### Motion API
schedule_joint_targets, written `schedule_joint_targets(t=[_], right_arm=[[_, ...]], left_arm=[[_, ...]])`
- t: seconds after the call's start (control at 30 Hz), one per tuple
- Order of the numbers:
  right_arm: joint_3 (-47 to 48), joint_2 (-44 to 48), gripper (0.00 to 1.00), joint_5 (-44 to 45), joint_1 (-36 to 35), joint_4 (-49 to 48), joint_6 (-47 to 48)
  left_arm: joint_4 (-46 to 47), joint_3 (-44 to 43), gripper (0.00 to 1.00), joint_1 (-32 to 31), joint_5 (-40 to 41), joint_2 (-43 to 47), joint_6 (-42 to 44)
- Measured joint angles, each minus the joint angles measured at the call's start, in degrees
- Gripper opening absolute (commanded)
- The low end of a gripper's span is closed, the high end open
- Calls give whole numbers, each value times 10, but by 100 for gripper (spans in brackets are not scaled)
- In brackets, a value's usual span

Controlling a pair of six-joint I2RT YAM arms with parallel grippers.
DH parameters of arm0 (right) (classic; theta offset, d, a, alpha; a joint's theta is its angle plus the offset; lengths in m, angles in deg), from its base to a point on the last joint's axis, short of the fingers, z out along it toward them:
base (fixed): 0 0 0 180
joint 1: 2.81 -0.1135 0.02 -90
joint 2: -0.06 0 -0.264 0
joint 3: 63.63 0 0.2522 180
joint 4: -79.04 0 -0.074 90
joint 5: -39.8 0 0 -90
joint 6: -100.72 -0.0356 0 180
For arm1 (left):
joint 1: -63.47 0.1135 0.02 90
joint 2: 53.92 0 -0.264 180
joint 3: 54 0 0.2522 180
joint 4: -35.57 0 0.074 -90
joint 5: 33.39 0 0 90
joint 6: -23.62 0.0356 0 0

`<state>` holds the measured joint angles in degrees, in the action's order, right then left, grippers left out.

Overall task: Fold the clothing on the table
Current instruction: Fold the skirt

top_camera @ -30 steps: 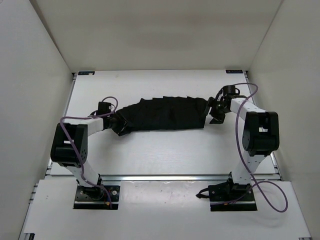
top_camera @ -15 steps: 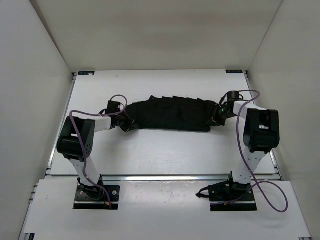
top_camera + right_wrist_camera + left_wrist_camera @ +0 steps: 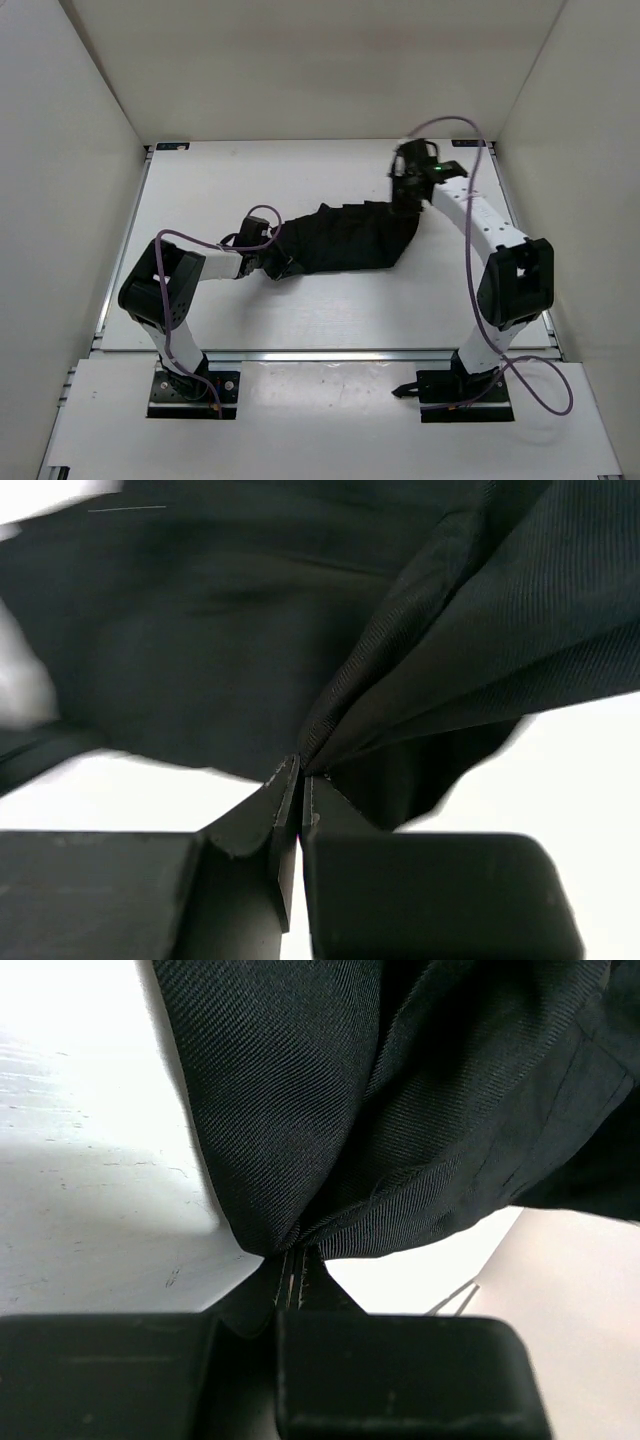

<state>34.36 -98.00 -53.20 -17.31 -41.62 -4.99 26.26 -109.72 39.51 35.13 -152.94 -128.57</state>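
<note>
The clothing (image 3: 350, 240), a black pleated garment, stretches across the middle of the white table (image 3: 300, 310), bunched and narrower than its full width. My left gripper (image 3: 278, 264) is shut on the clothing's left end, low over the table. In the left wrist view the jaws (image 3: 293, 1265) pinch a gathered fold of the clothing (image 3: 330, 1110). My right gripper (image 3: 406, 192) is shut on the right end and holds it raised toward the back right. The right wrist view shows the fabric (image 3: 300, 620) fanning out from the closed fingertips of the right gripper (image 3: 300, 773).
White walls enclose the table on the left, back and right. Metal rails (image 3: 330, 353) run along its near edge by the arm bases. Purple cables (image 3: 470, 200) loop off both arms.
Both grippers have shut on the garment's ends. The right one has lifted its end toward the back; the left has moved right and toward the near edge, so the garment is bunched shorter.
</note>
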Motion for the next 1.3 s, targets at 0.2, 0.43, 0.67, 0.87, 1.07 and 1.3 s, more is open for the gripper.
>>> schedule_joint_targets(t=[0.2, 0.43, 0.67, 0.87, 1.07, 1.3], right_arm=[[71, -48, 0, -22, -205, -58, -15], [104, -226, 0, -50, -263, -81, -3], [157, -273, 0, -50, -294, -71, 12], [212, -311, 0, 19, -316, -33, 5], [226, -316, 14, 72, -329, -5, -10], [179, -264, 56, 34, -340, -14, 13]], left_arm=[[-2, 0, 0, 0, 1, 0, -2], [-12, 1, 0, 11, -9, 1, 19], [-11, 22, 27, 34, -35, 14, 31], [-56, 54, 33, 99, -42, 111, 31], [-62, 65, 34, 184, 3, 341, -1], [-50, 92, 36, 232, 20, 408, -23]])
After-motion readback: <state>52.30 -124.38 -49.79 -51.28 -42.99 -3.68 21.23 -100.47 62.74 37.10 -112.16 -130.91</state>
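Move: The right hand, about 13 cm above the table, still pinches the skirt's right end; the left end it is heading for lies roughly 30 cm to its left, 5 cm back and 13 cm below. The skirt's middle is some 18 cm to its left, 2 cm back and 12 cm below. The left hand, close to the table, still holds the near-left corner in its fingers, with the skirt's middle about 8 cm ahead and 14 cm to its right. Leftward in one fast sweep of about 25 cm, rising slightly, then sinking some 11 cm and easing back a little, the right hand carries the skirt's right end over the middle towards the left end, turning counter-clockwise, then opens halfway down by the cloth. The left hand keeps hold near the table at first, then opens and lets go, pulling away left and up and tipping its fingers upward. ##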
